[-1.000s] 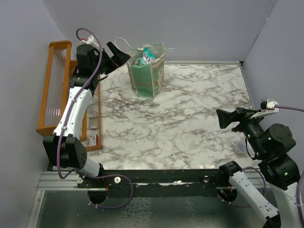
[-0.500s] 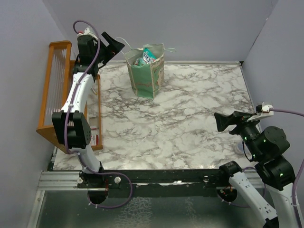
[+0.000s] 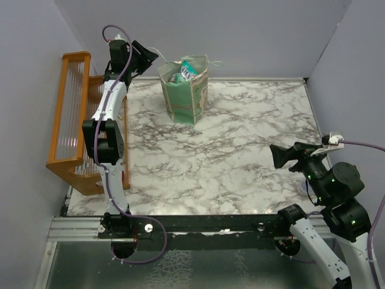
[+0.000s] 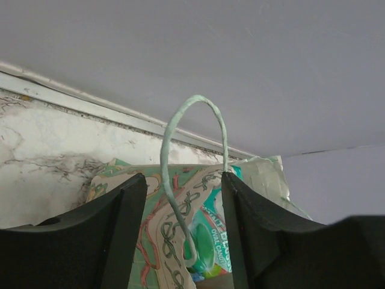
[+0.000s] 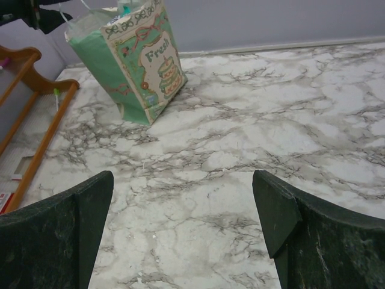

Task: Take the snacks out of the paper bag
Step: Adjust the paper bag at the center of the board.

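The mint-green paper bag (image 3: 186, 93) stands upright at the back of the marble table (image 3: 240, 156), its top open. Teal snacks (image 3: 185, 73) poke out of its mouth, and in the left wrist view a teal packet (image 4: 213, 232) shows inside. My left gripper (image 3: 146, 57) is at the bag's left rim. Its jaws straddle the thin string handle (image 4: 170, 174) with a gap on each side, so it is open (image 4: 183, 177). My right gripper (image 3: 281, 155) hovers wide open over bare marble at the right, far from the bag (image 5: 144, 60), holding nothing (image 5: 182, 180).
An orange wooden rack (image 3: 69, 114) runs along the left edge, beside the left arm. Grey walls close in the back and both sides. The rack's rail (image 5: 42, 144) shows at the left of the right wrist view.
The left arm stretched toward the back, bringing its gripper up to the bag's handle, and its jaws narrowed around the string. The right gripper drifted slightly left and down.
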{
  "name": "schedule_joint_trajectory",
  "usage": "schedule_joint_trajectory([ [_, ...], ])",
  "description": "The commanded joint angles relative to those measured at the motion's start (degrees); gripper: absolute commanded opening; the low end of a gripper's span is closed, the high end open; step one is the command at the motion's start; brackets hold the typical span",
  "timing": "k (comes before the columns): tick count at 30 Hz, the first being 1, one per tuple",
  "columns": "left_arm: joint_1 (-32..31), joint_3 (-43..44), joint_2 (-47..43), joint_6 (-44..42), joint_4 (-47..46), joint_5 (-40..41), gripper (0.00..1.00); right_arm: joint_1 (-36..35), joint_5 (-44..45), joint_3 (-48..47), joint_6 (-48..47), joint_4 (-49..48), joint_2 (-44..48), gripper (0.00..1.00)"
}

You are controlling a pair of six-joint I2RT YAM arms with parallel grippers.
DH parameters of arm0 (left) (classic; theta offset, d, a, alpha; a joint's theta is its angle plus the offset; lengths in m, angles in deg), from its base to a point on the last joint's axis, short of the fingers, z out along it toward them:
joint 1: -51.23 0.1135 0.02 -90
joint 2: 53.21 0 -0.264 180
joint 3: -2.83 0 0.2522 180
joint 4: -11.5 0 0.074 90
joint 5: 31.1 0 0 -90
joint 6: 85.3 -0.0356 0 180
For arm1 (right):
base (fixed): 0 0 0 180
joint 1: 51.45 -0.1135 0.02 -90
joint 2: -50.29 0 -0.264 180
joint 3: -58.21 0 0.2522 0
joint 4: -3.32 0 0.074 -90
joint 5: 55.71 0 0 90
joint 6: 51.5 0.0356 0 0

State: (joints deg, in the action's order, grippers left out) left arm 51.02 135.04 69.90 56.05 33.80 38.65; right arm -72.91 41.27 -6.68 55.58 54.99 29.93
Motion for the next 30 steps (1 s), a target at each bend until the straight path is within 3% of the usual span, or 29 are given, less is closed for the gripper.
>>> schedule_joint_trajectory([
  [1, 0.21, 2.88, 2.93, 2.71, -1.94, -2.14, 0.52, -0.45, -0.42, 0.49, -0.84, -2.36, 1.65, 0.99],
  [10, 0.21, 3.16, 4.14, 4.73, -5.69, -6.32, 0.25, -0.51, -0.36, 0.44, -0.82, -2.32, 2.04, 0.99],
  [19, 1.33, 0.25, -0.90, 6.29, -10.05, -11.03, 0.00, -0.49, -0.30, 0.50, -0.18, -2.12, 2.02, 0.99],
  [30, 1.36, -21.50, -15.31, 12.55, -24.98, -18.95, 0.00, -0.50, -2.31, 1.55, 1.94, -2.11, 1.22, 0.99],
])
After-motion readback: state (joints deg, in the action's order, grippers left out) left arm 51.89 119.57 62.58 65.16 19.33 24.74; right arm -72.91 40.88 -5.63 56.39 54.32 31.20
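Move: The paper bag's near-side loop handle stands between the left hand's open fingertips, about 2 cm ahead, 1 cm right and 2 cm lower. The bag's middle is some 11 cm right, 5 cm back and 17 cm below the hand; the teal snack pack in its mouth is about 12 cm right, 3 cm back and 8 cm down. From the right hand, the handle lies roughly 44 cm ahead and 42 cm left, near its height. The left hand dips about 3 cm, shuts on the loop handle, rises, then draws it back some 5 cm. ##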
